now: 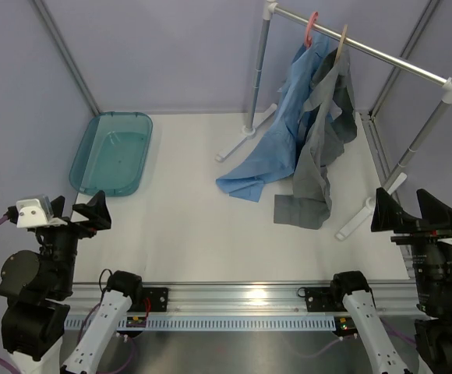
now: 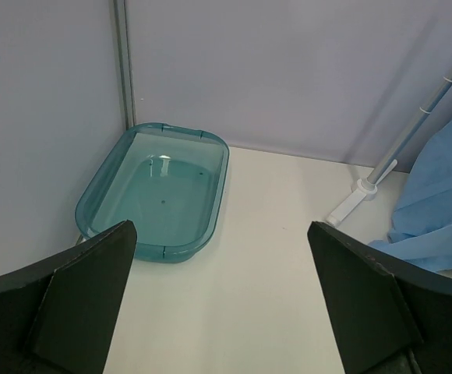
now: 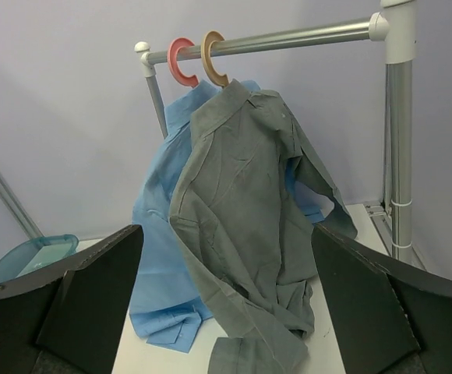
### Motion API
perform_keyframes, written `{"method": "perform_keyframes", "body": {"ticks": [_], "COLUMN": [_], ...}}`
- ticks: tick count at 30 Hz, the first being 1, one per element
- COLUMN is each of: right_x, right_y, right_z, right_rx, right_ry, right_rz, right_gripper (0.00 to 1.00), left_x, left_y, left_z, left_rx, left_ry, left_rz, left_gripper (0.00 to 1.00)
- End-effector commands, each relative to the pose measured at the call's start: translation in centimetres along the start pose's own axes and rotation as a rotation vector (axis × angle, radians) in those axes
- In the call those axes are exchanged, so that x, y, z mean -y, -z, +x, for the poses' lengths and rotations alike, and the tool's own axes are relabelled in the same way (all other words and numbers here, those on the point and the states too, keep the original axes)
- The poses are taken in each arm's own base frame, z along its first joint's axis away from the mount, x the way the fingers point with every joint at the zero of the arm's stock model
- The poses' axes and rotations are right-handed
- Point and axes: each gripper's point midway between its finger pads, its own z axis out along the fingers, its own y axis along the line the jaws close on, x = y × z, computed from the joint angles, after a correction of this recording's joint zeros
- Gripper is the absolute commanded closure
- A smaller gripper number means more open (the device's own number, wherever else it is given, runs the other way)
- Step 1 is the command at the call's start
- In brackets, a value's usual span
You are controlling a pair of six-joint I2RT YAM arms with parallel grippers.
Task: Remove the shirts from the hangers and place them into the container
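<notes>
A light blue shirt (image 1: 277, 136) (image 3: 160, 234) hangs on a coral-pink hanger (image 1: 311, 29) (image 3: 179, 61), and a grey shirt (image 1: 319, 156) (image 3: 245, 218) on a pale tan hanger (image 1: 341, 40) (image 3: 210, 56). Both hang from the rail at the back right, their tails resting on the table. The teal container (image 1: 112, 152) (image 2: 156, 191) sits at the back left with nothing in it. My left gripper (image 1: 82, 214) (image 2: 222, 300) is open near the front left, facing the container. My right gripper (image 1: 409, 210) (image 3: 226, 304) is open at the front right, facing the shirts and well short of them.
The grey metal rail (image 1: 366, 48) rests on two posts with white feet (image 1: 238, 144) (image 1: 362, 218) on the table. Grey frame poles (image 1: 62, 54) stand at the back corners. An aluminium mounting rail (image 1: 241, 300) runs along the near edge.
</notes>
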Motion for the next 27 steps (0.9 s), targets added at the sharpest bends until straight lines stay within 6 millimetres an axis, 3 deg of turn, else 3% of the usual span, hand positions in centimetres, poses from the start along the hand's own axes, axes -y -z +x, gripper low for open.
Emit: {"method": "perform_keyframes", "body": {"ticks": [1, 8, 16, 17, 18, 20, 22, 23, 24, 26, 27], "right_x": [-0.5, -2.8, -3.0, -2.9, -3.1, -3.1, -3.8, -3.8, -4.0, -3.3, -3.1], "right_y": [-1.0, -2.4, -5.5, -7.1, -7.3, -9.8, -11.2, -12.7, -13.5, -15.8, -16.7], "right_z": [1.9, 4.2, 4.0, 5.1, 4.3, 5.9, 5.9, 7.3, 6.8, 8.5, 8.2], "right_rx": [-0.080, -0.201, -0.272, -0.330, -0.340, -0.423, -0.446, -0.493, -0.485, -0.524, -0.509], "right_ry": [0.010, 0.015, -0.013, -0.021, -0.027, -0.037, -0.036, -0.043, -0.047, -0.045, -0.039], "right_rz": [-0.034, -0.158, -0.120, -0.097, -0.094, -0.069, -0.100, -0.090, -0.087, -0.021, 0.007], "right_gripper": [0.00, 0.00, 0.01, 0.01, 0.01, 0.00, 0.01, 0.00, 0.00, 0.01, 0.01], "left_x": [0.7, 1.0, 2.2, 2.2, 2.4, 2.5, 2.5, 2.5, 2.5, 2.3, 2.2], "left_y": [-0.4, -1.0, -2.1, -2.2, -2.3, -2.4, -2.5, -2.5, -2.5, -2.5, -2.5], "left_z": [-0.1, 1.7, 4.6, 4.8, 5.4, 5.7, 6.1, 6.2, 6.4, 6.5, 6.6], "left_rx": [0.001, -0.040, -0.122, -0.127, -0.143, -0.153, -0.162, -0.163, -0.167, -0.167, -0.167], "left_ry": [0.012, 0.013, 0.024, 0.024, 0.025, 0.025, 0.021, 0.021, 0.021, 0.022, 0.023], "left_rz": [0.031, 0.040, 0.085, 0.086, 0.090, 0.094, 0.098, 0.094, 0.094, 0.088, 0.080], "left_gripper": [0.01, 0.01, 0.01, 0.01, 0.01, 0.01, 0.01, 0.01, 0.01, 0.01, 0.01]}}
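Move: The grey shirt hangs about 26 cm ahead of the right hand, some 4 cm left, its middle about 12 cm lower; the blue shirt is about 10 cm left of it and 4 cm farther out. The rack's right post stands about 12 cm ahead and 12 cm right of the right hand. From the left hand the grey shirt is about 23 cm ahead and 50 cm right, the container roughly 27 cm ahead, 6 cm left and 35 cm below. Open, the right hand reaches some 16 cm forward towards the grey shirt, tipping down, while the left sinks. ##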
